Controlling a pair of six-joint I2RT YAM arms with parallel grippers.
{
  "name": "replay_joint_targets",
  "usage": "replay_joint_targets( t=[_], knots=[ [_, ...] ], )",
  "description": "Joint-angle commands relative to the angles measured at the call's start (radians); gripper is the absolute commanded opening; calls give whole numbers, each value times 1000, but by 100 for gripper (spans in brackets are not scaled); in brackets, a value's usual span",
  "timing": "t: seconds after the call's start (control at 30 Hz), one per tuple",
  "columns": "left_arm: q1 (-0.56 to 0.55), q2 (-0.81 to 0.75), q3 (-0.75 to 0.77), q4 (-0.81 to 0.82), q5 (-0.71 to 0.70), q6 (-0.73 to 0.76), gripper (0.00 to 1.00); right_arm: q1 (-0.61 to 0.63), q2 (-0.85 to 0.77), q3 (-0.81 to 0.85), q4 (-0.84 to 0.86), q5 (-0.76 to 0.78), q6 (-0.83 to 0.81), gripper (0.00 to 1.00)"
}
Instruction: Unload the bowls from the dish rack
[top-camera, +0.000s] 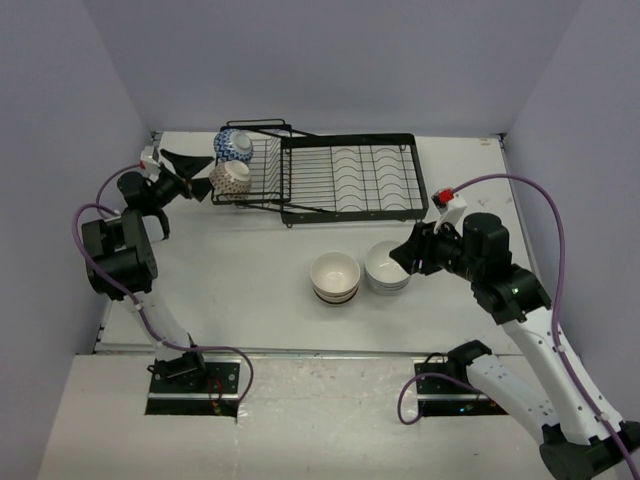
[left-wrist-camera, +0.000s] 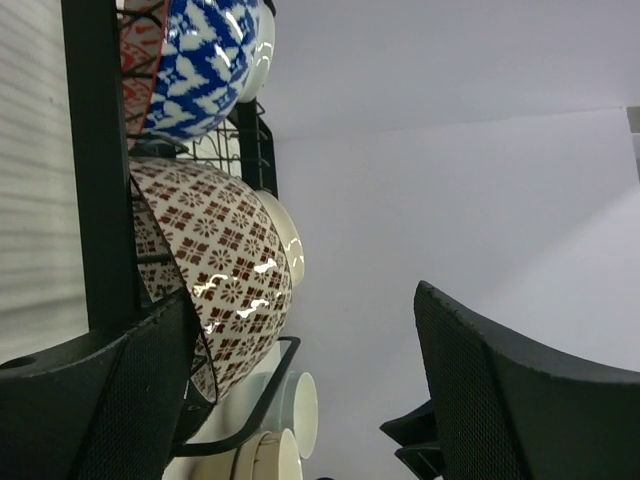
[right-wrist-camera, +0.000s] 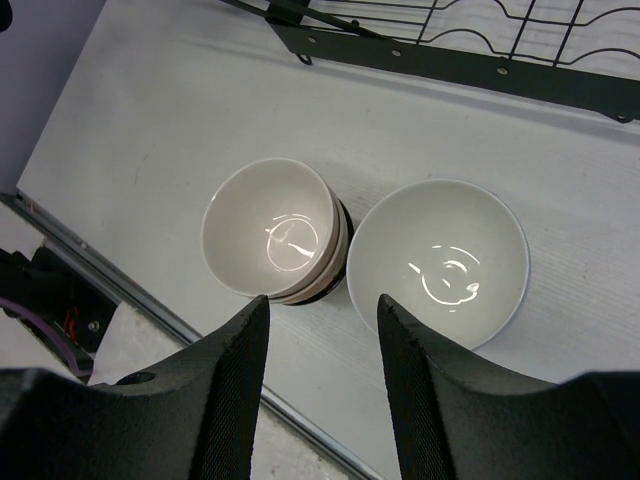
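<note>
The black wire dish rack stands at the back of the table. Its small angled section on the left holds a blue-and-white bowl and, nearer me, a reddish-brown patterned bowl. My left gripper stands open just left of the patterned bowl, one finger lying over its lower side and nothing gripped. A cream stack of bowls with a dark band and a white stack sit on the table. My right gripper hovers part open above the white stack, empty.
The large framed section of the rack shows only bare wire slots. Purple walls close in the table on the left, right and back. A metal strip marks the table's near edge.
</note>
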Motion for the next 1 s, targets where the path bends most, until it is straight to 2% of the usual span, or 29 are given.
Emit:
replay_joint_targets(
  t=[0.0,0.27,0.47,0.57,0.67,0.97],
  knots=[
    [-16,-44,-34,122,48,-89,85,7,3,2,24,-28,-17,49],
    [-21,-61,-62,120,35,-92,85,7,5,0,24,-28,-17,49],
    [-32,-42,-68,175,29,-138,83,10,6,0,24,-28,-18,49],
    [-32,-36,-72,182,21,-143,77,10,8,0,24,-28,-18,49],
    [-32,-24,-82,199,9,-147,63,10,8,0,24,-30,-20,49],
    [-38,13,-117,207,-50,-138,55,13,8,0,24,-31,-21,49]
  ],
)
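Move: The floral bowl leans in the rack's side section, about 6 cm to the left hand's right, 1 cm ahead and 3 cm lower. The blue bowl stands roughly 8 cm beyond the floral one. The big black rack's middle lies some 34 cm to the left hand's right, about level with it and 8 cm below. From the right hand the floral bowl is about 44 cm left, 23 cm ahead and 8 cm lower. Left hand eases about 2 cm back and right towards the floral bowl's rim, finally dips, fingers partly closing. ##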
